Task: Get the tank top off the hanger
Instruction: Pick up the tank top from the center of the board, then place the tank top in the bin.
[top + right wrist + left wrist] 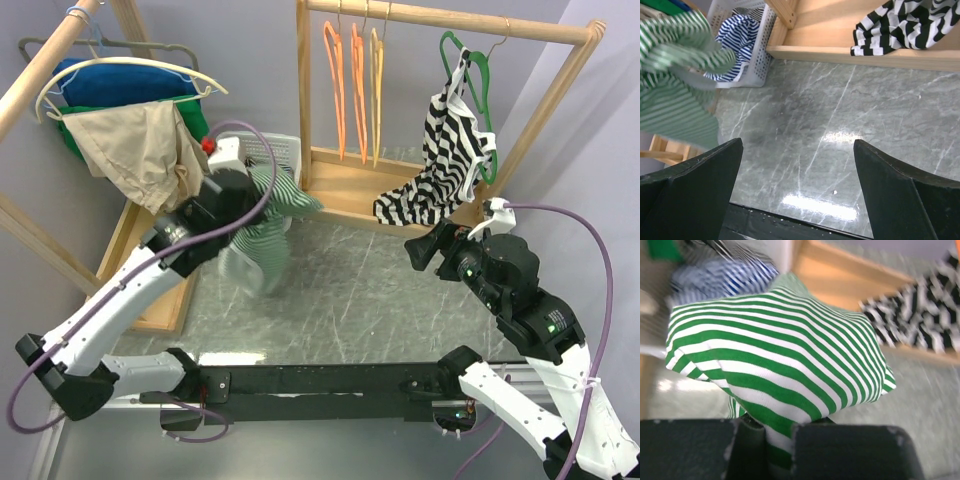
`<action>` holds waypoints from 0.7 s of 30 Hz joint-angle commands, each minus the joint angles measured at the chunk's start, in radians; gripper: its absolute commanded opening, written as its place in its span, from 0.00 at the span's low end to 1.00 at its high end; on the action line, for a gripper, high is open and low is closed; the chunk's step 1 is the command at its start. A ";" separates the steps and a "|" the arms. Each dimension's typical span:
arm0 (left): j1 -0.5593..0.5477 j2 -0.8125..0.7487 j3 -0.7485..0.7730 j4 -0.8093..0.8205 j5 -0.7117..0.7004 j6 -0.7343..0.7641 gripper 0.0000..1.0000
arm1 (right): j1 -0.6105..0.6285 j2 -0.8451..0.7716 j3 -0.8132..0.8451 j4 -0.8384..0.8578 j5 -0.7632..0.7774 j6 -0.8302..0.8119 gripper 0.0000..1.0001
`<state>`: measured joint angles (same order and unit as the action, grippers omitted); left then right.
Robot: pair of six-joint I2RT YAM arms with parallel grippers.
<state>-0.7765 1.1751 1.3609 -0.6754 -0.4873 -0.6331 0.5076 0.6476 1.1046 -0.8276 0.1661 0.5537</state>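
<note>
A black-and-white striped tank top (450,150) hangs by its straps from a green hanger (482,75) on the right wooden rack, its hem lying on the rack's base board (905,22). My left gripper (777,427) is shut on a fold of a green-and-white striped top (780,350), which hangs blurred in the air (262,235) left of the middle. My right gripper (797,145) is open and empty above the marble table, just below and left of the tank top (422,250).
A white basket (288,150) with a blue-striped garment (740,37) stands behind the left gripper. Two orange hangers (352,90) and a yellow one hang on the right rack. The left rack holds a beige garment (135,150) and blue and green clothes on hangers.
</note>
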 commanded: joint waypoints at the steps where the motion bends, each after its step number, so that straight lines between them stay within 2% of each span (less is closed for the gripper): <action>1: 0.134 0.061 0.110 0.032 0.073 0.160 0.01 | -0.003 0.007 -0.009 0.056 -0.023 0.003 1.00; 3: 0.195 0.132 0.170 0.043 0.125 0.188 0.01 | -0.004 0.020 -0.006 0.061 -0.028 0.002 1.00; 7: 0.269 0.277 0.383 0.053 0.180 0.259 0.01 | -0.004 0.038 0.003 0.067 -0.042 -0.005 1.00; 14: 0.420 0.559 0.661 0.066 0.250 0.292 0.01 | -0.004 0.052 -0.005 0.074 -0.045 -0.009 1.00; 21: 0.511 0.779 0.915 0.129 0.337 0.355 0.01 | -0.004 0.067 -0.028 0.087 -0.060 -0.011 1.00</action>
<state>-0.2970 1.8736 2.1273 -0.6369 -0.2211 -0.3454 0.5076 0.7013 1.0981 -0.7967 0.1184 0.5529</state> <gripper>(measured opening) 0.066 0.997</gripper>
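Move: The left hand already holds the green striped tank top. The basket lies about 16 cm ahead of this hand, 7 cm to its left and some 26 cm below. The cream hanger's near end is roughly 20 cm ahead, 6 cm left and 7 cm higher; the beige trousers hang about 11 cm ahead, 20 cm left and 8 cm lower. From the right hand the basket is some 25 cm ahead, 33 cm left and 25 cm down. Keep the left fingers shut on the tank top and carry it quickly forward to the basket, about 23 cm out, drifting some 6 cm left and rising a little, with hardly any wrist turn. Run the gripper in under the cream hanger's near end until it presses against it. ##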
